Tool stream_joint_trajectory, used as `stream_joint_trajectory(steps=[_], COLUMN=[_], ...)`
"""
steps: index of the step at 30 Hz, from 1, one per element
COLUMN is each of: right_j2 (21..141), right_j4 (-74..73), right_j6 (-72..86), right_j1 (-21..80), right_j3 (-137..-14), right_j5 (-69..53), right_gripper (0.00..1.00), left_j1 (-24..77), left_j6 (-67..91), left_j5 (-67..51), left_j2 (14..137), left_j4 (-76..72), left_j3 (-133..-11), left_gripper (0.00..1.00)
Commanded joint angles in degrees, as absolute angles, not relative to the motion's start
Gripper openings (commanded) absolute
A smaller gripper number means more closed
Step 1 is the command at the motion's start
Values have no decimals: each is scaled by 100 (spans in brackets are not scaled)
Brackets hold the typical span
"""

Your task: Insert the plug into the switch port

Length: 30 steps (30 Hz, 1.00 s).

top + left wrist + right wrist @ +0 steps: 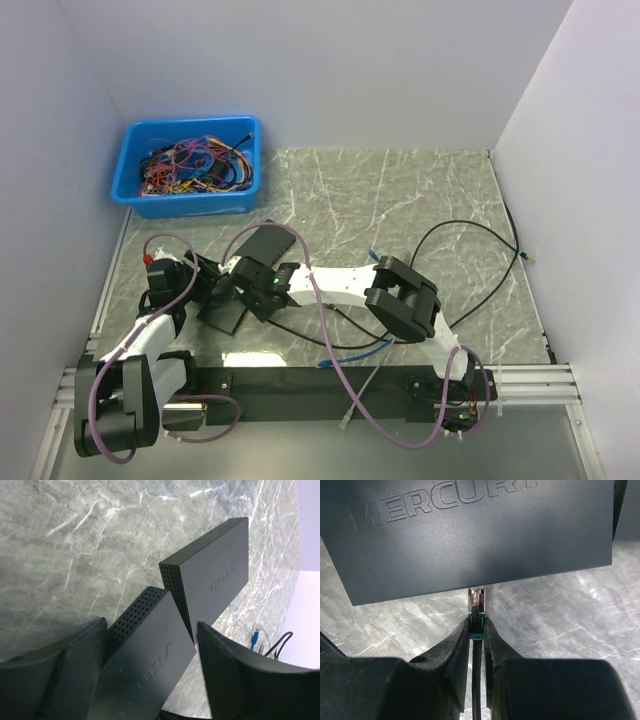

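A black switch (470,535) marked MERCURY lies on the marble table, also seen in the top view (225,315). My right gripper (477,622) is shut on the plug (477,600), a clear connector with a teal boot and a black cable (477,680). The plug's tip meets the switch's near edge; the port itself is hidden under that edge. My left gripper (150,625) straddles the same switch (145,660). Its left finger (75,665) lies against the switch's perforated side, while the right finger (235,670) stands apart from it.
A second black switch (215,580) lies just beyond the first, corner to corner. A blue bin (188,165) of tangled wires stands at the back left. A black cable (470,240) loops across the right side, and a blue-tipped cable (355,352) lies near the front edge.
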<state>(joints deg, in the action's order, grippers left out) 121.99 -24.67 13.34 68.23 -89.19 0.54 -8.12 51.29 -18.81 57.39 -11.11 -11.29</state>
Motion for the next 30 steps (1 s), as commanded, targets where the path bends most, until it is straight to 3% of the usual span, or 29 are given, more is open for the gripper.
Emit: stream_joint_trajectory(steps=[1,5,11,30], right_j2=[12032,11962,11927,11970], right_j4=[-2048,-2065,-2153,-2426], right_j6=[1283,1283,1283,1177], right_j1=[6873,6908,6917,6636], right_j3=[-9167,-9149,-9237,-9571], right_j5=[-97,-62,-9,255], right_gripper=[0,0,0,0], left_j1=[-800,-809,-800,-800], left_j6=[5291,5291,5309,5150], left_j5=[-2267,-2259,-2224,-2250], left_j2=[5835,5889,5810,5898], left_j4=[-1468,-1485,-1380,-1345], left_j3=[-1116,-1099,-1002,-1046], left_gripper=[73,60,51,46])
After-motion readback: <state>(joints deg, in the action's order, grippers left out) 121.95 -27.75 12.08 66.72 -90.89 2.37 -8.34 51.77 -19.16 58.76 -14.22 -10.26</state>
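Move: The near switch, its port side facing the right hand's plug, has its middle about 5 cm to the right hand's left and 3 cm ahead, at about hand height. The far switch lies roughly 14 cm ahead and 2 cm to the right of that hand; a loose black plug is some 16 cm to its right and 2 cm ahead. From the left hand, the near switch's middle is about 4 cm back, 4 cm to the right and 3 cm lower. The plug, still pinched in the right fingers and pointing at the near switch's port side, first eases back a few millimetres, then is carried about 2 cm forward and 1 cm to the right, along the ports towards the far switch. The left hand stays in place over the near switch and closes its fingers from wide to about half open, one coming against the switch's perforated back. ##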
